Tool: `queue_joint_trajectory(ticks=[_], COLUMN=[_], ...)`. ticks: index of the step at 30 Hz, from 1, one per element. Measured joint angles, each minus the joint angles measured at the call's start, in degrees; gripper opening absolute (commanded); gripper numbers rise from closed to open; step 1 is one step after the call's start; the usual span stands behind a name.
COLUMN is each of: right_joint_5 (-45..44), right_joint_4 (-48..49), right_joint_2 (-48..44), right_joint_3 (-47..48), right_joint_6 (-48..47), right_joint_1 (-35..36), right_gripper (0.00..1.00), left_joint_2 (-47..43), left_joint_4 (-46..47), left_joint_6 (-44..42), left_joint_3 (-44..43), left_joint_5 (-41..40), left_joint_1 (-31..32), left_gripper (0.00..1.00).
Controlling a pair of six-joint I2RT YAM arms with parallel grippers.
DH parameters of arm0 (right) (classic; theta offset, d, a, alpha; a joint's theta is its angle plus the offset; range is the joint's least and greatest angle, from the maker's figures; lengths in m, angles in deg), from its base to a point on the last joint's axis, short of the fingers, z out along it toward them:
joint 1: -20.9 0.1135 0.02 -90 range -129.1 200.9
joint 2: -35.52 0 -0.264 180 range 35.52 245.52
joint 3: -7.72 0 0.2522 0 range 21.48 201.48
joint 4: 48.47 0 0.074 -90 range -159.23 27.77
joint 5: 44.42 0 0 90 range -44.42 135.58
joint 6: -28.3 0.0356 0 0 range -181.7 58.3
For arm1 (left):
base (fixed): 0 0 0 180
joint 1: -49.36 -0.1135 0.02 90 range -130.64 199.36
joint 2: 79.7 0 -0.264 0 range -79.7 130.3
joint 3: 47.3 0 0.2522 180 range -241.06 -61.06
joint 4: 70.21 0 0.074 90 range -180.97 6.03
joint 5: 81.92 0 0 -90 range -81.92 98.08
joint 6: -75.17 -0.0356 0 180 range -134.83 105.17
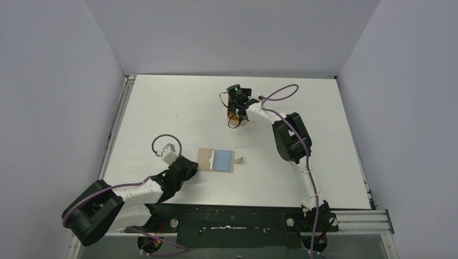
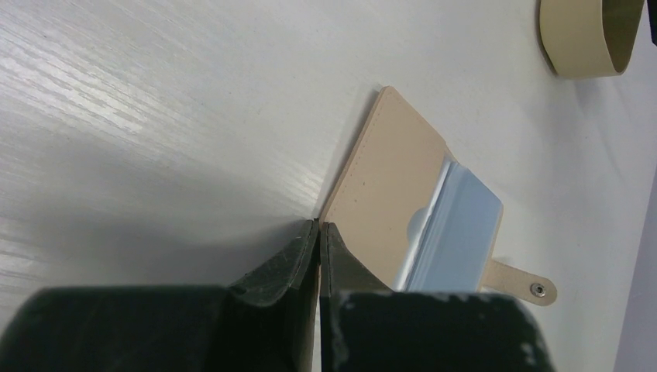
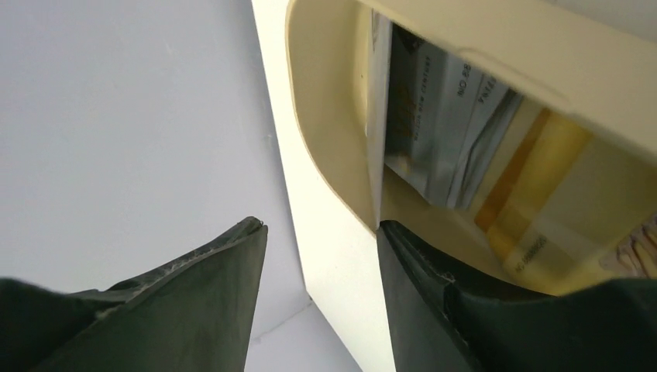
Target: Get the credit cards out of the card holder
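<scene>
The card holder (image 1: 207,159) lies open on the table, a tan bifold with a strap tab (image 2: 527,283). Light blue plastic card (image 2: 457,232) sleeves sit in its right panel (image 1: 221,158). My left gripper (image 2: 319,225) is shut on the card holder's near left corner (image 2: 387,178), the tan edge pinched between its fingers; the top view shows that gripper (image 1: 190,166) at the holder's left side. My right gripper (image 3: 321,225) stands open over the rim of a tan dish (image 3: 325,147) at the far middle of the table. Credit cards (image 3: 442,116) lie in the dish, one of them yellow (image 3: 534,209).
The tan dish (image 1: 238,117) sits under the right gripper (image 1: 236,108), and its rim shows in the left wrist view (image 2: 589,39). Grey walls close the table on three sides. A metal rail (image 1: 116,135) runs along the left edge.
</scene>
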Motion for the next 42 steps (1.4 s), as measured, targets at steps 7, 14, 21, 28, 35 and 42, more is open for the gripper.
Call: queue_joint_trajectory(ticks=[7, 14, 21, 28, 35, 42], right_joint_5=[3.82, 7.13, 9.77, 15.37, 31.26, 39.8], right_joint_4=[-17.05, -24.5, -22.58, -13.57, 3.48, 1.68], right_joint_2=[-1.22, -1.31, -11.45, -26.99, -38.64, -48.26], right_joint_3=[9.42, 12.55, -1.6, -15.43, -30.73, -38.91], right_joint_6=[1.29, 1.75, -0.87, -15.74, -45.24, -67.93], right_joint_1=[-0.09, -0.09, 0.02, -1.09, -4.13, -1.29], right_gripper=[1.0, 1.0, 1.0, 1.0, 1.0, 1.0], left_joint_2=[0.46, 0.09, -2.51, -10.71, -17.03, -10.14], left_joint_4=[-0.04, -0.42, -3.69, -12.92, -20.15, -20.79], left_joint_6=[-0.13, -0.15, -1.88, -5.53, -10.75, -13.16], left_joint_3=[-0.42, -0.42, -0.42, -1.09, -5.29, -9.14], left_joint_5=[0.02, 0.04, 0.0, -0.96, -2.47, -2.62], left_joint_1=[0.0, 0.0, 0.07, 0.24, 0.63, 1.18], left_gripper=[0.0, 0.0, 0.0, 0.0, 0.0, 0.0])
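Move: The open right hand is just past the far end of the box. The card holder, with its cards, lies about 29 cm back, 7 cm to that hand's left and 8 cm below; the box's middle is some 8 cm back, 2 cm right and 6 cm lower. The left hand already pinches the holder's left edge, with the holder's middle about 3 cm ahead and 7 cm to its right, almost level. Empty, the right hand opens its fingers fully as it rises a little off the far end of the box, then draws back over the box about 23 cm towards the card holder, climbing some 12 cm on the way and swinging round counter-clockwise by some 65 degrees. The left hand stays shut on the holder's left edge and, after shifting slightly back and left, lifts that edge roughly 5 cm and settles a little lower, rolling its left side up. ##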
